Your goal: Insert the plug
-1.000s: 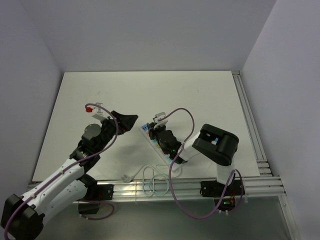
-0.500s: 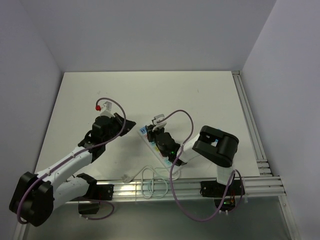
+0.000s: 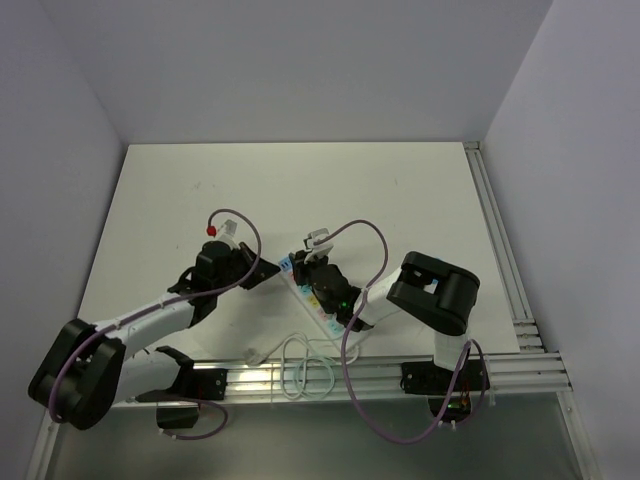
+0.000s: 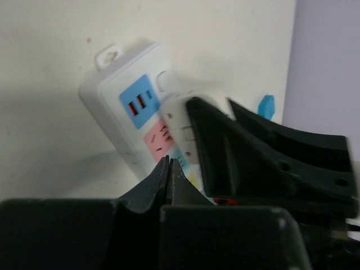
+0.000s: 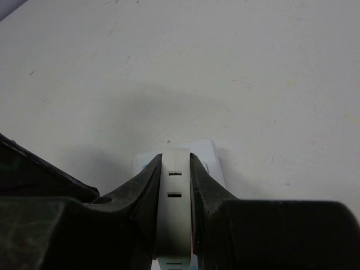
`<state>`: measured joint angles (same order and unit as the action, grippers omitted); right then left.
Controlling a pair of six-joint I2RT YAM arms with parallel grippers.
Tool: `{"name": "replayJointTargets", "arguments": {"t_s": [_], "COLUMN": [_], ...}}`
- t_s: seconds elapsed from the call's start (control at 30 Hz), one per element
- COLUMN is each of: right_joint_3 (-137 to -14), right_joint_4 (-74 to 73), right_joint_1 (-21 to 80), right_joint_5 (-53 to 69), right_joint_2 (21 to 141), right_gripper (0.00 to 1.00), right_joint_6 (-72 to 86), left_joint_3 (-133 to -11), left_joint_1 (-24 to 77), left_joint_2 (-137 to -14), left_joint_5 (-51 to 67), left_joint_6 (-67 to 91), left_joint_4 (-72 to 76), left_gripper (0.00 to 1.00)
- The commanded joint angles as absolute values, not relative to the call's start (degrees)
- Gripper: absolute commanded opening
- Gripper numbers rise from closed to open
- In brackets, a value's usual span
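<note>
A white power strip with blue, pink and yellow socket panels lies slanted on the table between the two arms. Above its pink and yellow panels my right gripper is shut on a white plug, which its black fingers hold tilted against the strip. In the left wrist view the plug shows beside those fingers; its prongs are hidden. My left gripper is shut on nothing, with its tips at the strip's left side.
A white cable lies in loops at the near table edge, with a small white connector beside it. Purple arm cables arch over both wrists. Metal rails run along the near and right edges.
My left arm has dropped low and swung right to the strip's left end, and its jaws have closed from wide open. The right gripper has kept its hold on the plug.
</note>
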<state>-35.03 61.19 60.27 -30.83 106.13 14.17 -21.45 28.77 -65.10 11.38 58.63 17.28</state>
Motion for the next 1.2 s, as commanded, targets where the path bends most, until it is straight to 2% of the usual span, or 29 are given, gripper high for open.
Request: {"name": "replayJointTargets", "arguments": {"t_s": [0.0, 0.37, 0.53, 0.87, 1.17], "right_joint_3": [-31.3, -32.3, -32.5, -33.0, -31.8], "right_joint_4": [41.0, 39.6, 38.9, 37.7, 37.2], "right_joint_1": [61.6, 62.0, 62.0, 62.1, 62.5], "right_joint_5": [-29.3, -29.4, -29.7, -28.6, -26.4], "right_joint_2": [110.1, 109.7, 109.6, 108.6, 107.9], "right_gripper": [0.00, 0.00, 0.00, 0.00, 0.00], "right_joint_6": [14.4, 14.2, 14.4, 14.8, 17.3], "left_joint_3": [-23.1, -22.3, -25.4, -25.8, -24.9], "left_joint_1": [29.8, 30.8, 30.8, 31.3, 31.0], "left_joint_2": [-70.5, -75.9, -76.9, -88.2, -91.4], "left_joint_5": [13.9, 16.1, 13.7, 13.1, 11.5], "left_joint_6": [60.4, 60.7, 58.4, 61.8, 63.7], "left_joint_4": [18.5, 28.4, 22.9, 23.0, 24.7], "left_gripper": [0.00, 0.01, 0.00, 0.00, 0.00]}}
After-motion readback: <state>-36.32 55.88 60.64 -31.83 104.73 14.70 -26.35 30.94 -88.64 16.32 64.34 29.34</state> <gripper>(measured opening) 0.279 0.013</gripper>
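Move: Just right of the left hand's closed fingers, about 4 cm over and some 7 cm below them, is the power strip's pink socket. The blue end socket lies about 2 cm right and 2 cm ahead of the left hand, at the same depth. The white plug in the right hand's grip is some 6 cm right, 1 cm ahead and 4 cm below. From the right hand, the pink socket is about 2 cm left, 1 cm back and 3 cm down. Sinking about 5 cm in two stages, the closed left fingers first drop with a slight draw back, then work right some 4 cm and a little forward, tipping about 10 degrees further down, until the tips touch the strip by the pink socket, close beside the plug. The right hand keeps its grip on the plug over the strip, nearly still. ##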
